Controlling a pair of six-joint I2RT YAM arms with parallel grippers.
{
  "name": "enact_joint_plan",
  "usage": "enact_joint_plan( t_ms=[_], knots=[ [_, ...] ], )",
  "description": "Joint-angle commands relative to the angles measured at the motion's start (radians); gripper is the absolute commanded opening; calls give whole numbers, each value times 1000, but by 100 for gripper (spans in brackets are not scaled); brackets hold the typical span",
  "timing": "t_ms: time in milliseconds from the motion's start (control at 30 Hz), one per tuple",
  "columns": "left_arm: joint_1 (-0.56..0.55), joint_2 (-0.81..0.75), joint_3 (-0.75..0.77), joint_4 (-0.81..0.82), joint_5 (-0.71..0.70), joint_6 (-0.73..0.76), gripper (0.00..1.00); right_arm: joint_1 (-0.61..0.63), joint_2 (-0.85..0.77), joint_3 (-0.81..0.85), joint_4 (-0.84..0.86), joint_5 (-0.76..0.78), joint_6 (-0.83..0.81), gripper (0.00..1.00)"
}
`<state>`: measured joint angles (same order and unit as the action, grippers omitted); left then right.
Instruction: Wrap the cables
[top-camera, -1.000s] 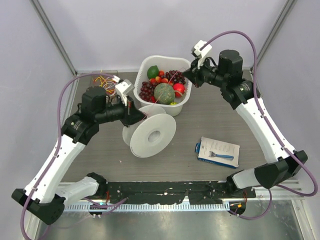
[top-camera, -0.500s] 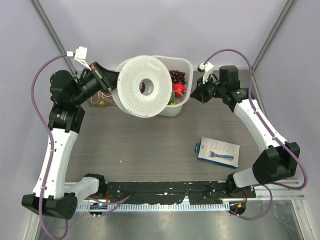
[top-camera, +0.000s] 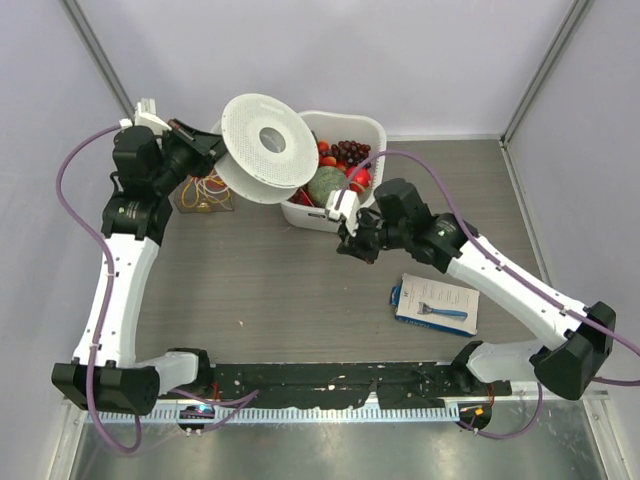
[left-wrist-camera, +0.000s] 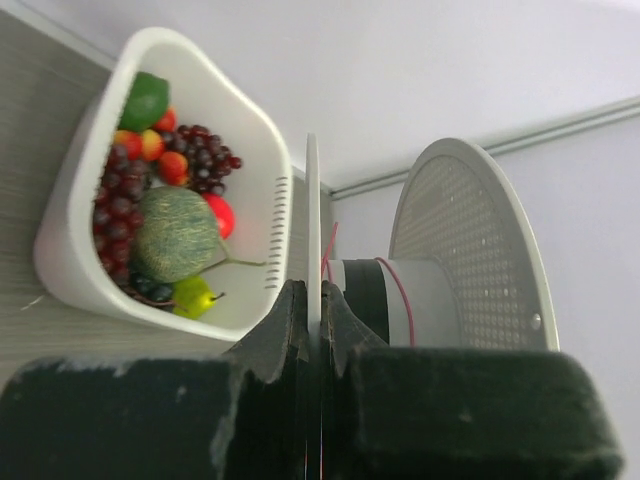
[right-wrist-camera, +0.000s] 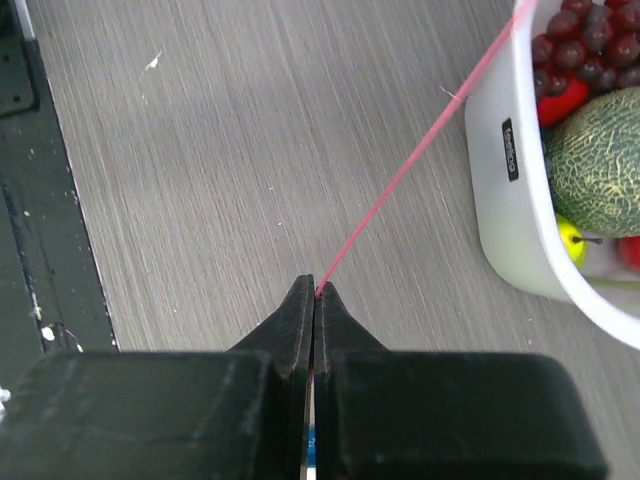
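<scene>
My left gripper (top-camera: 207, 152) is shut on the rim of one flange of a white spool (top-camera: 264, 148), which it holds in the air at the back left, partly over the basket. In the left wrist view the thin flange (left-wrist-camera: 313, 210) sits between the closed jaws of the gripper (left-wrist-camera: 315, 300), and a red cable (left-wrist-camera: 400, 290) loops round the spool's core. My right gripper (top-camera: 352, 248) is in front of the basket and is shut (right-wrist-camera: 316, 292) on a taut red cable (right-wrist-camera: 400, 190) that runs up toward the basket. A loose tangle of cables (top-camera: 205, 190) lies on the table under the spool.
A white basket (top-camera: 372, 128) of fruit stands at the back centre, and its wall (right-wrist-camera: 500, 200) is close to my right gripper. A blue and white razor package (top-camera: 436, 303) lies at the front right. A black strip (top-camera: 330, 385) runs along the near edge.
The left arm has lifted the spool higher and to the back left. The right arm has swung from the right side of the basket to in front of it, drawing the red cable along.
</scene>
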<state>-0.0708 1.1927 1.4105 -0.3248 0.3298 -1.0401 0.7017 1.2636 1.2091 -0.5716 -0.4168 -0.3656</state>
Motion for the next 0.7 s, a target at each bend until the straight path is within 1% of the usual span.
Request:
enact_joint_plan(
  t_ms=[0,100,233,400,467,600,667],
  knots=[
    [-46,-4,81,-34,-162,59,0,141,31,117,-109,195,-165,1],
    [-90,7,88,-103,-244,136,0,258,94,214,-180,268,-237,1],
    [-142,34,91,-175,-302,202,0,349,160,371,-253,361,-315,1],
    [-204,44,64,-192,-322,253,0,375,203,527,-298,414,-366,1],
    [-236,45,51,-194,-360,276,0,375,215,565,-294,469,-384,1],
    [-302,45,31,-192,-373,350,0,375,212,590,-255,510,-438,1],
    [-343,48,24,-194,-409,394,0,375,214,595,-237,526,-458,1]
  ],
)
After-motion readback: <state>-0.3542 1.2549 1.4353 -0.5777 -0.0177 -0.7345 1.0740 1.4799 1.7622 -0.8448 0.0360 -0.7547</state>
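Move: The left hand holds the white spool by one flange, the spool's middle lying about 3 cm ahead, 7 cm right and 3 cm above it. From the right hand, shut on the red cable, that spool is roughly 13 cm forward, 14 cm left and 20 cm higher. The fruit basket's middle is some 14 cm ahead, 18 cm right and 34 cm below the left hand, and 26 cm ahead, 2 cm left and 16 cm below the right. Sweeping left and slightly back, then upward with a small return forward, the right hand carries the pinched cable up on the near side of the spool, rising about 10 cm while its wrist turns some 35 degrees. Meanwhile the left hand, still gripping the flange, sinks about 8 cm, drifts right near the end and rolls its left side up some 25 degrees. ##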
